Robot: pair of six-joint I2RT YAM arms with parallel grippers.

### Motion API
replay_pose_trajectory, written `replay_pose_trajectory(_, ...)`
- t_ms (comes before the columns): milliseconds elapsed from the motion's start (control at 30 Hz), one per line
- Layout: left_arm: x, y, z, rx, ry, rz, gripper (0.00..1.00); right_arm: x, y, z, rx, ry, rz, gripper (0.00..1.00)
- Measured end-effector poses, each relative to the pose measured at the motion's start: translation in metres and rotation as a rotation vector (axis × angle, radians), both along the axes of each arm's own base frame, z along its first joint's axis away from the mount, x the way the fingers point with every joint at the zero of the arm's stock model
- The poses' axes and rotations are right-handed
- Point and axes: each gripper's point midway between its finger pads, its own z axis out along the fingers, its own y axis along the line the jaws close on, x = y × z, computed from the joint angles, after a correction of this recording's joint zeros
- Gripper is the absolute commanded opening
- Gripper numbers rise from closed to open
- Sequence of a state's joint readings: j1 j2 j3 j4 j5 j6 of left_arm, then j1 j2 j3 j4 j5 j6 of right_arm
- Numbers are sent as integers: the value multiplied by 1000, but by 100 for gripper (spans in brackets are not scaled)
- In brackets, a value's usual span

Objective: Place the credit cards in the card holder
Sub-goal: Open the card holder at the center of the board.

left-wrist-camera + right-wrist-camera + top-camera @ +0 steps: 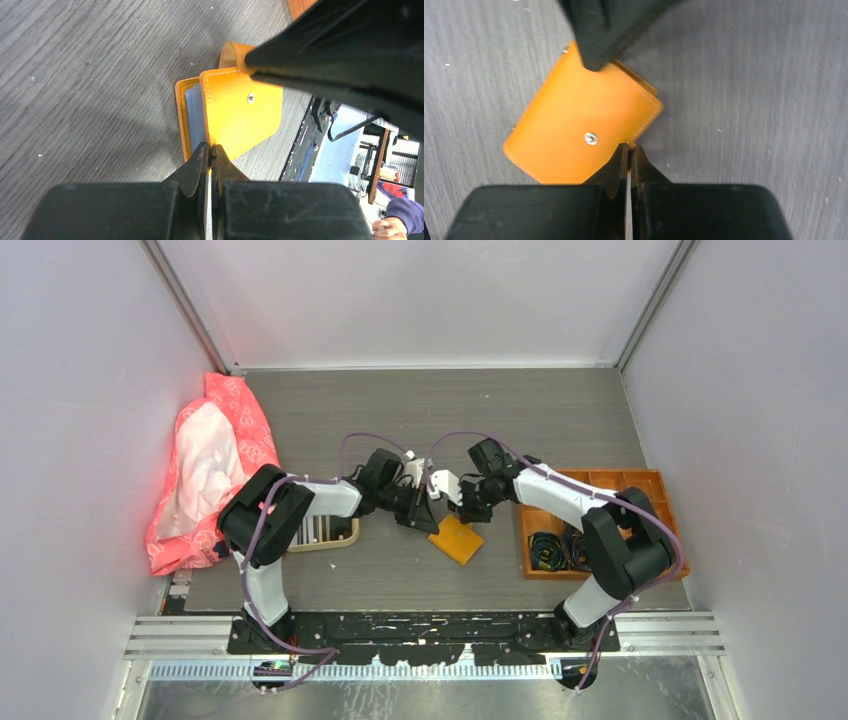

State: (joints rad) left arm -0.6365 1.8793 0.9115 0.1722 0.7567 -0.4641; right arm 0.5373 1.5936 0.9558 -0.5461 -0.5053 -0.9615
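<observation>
The mustard-orange card holder [458,540] lies mid-table between both arms, its snap flap [245,110] raised. My left gripper [211,150] is shut on the flap's near edge. Pale blue plastic sleeves show inside, between the flap and the back panel. My right gripper [629,147] is shut on the holder's [574,130] corner edge, beside the snap stud. Its black finger [320,45] reaches over the holder's top in the left wrist view. Dark striped credit cards [316,530] lie in the beige tray [348,538] under the left arm.
An orange compartmented box [600,480] with black coils stands at the right, under the right arm's elbow. A pink and white bag [210,470] leans against the left wall. The two grippers [432,522] [470,515] sit very close together.
</observation>
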Motion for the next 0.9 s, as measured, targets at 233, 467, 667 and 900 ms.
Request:
replay_pose_trajectory(233,0,1,-1,1,2,1,5,19,-15,8,0,-23,-157,1)
replay_pose_trajectory(467,1,12,5,43,-40,60,43,22,-11,32,152,150,-418,1)
replay_pose_trajectory(667,10,26,62,-2,-214,169,56,31,-6,61,296,238,-569,1)
replay_pose_trajectory(900,-13,54,87,-141,-306,310,88,24,14,78,400,369,-608,1)
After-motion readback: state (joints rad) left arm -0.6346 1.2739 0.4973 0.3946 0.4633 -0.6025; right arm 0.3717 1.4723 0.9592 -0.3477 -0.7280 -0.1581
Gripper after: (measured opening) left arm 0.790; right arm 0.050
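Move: Both hands already hold the card holder: the left pinches its left-hand edge, so its middle lies about 4 cm to that hand's right, 2 cm back and 2 cm lower. From the right hand, closed on the unsnapped flap, the middle is some 3 cm back, level sideways and 3 cm down. The card tray stands about 22 cm left of the left hand, the wooden box some 26 cm right of the right hand, each straight alongside and slightly lower. Keeping its pinch on the flap, the right hand draws it about 2 cm forward, then rises to some 8 cm, turning roughly 35 degrees clockwise and tilting its fingertips upward. The left hand first keeps its grip, then spreads its fingers, lets go of the edge and backs off, up about 9 cm and 5 cm left, away from the holder. ##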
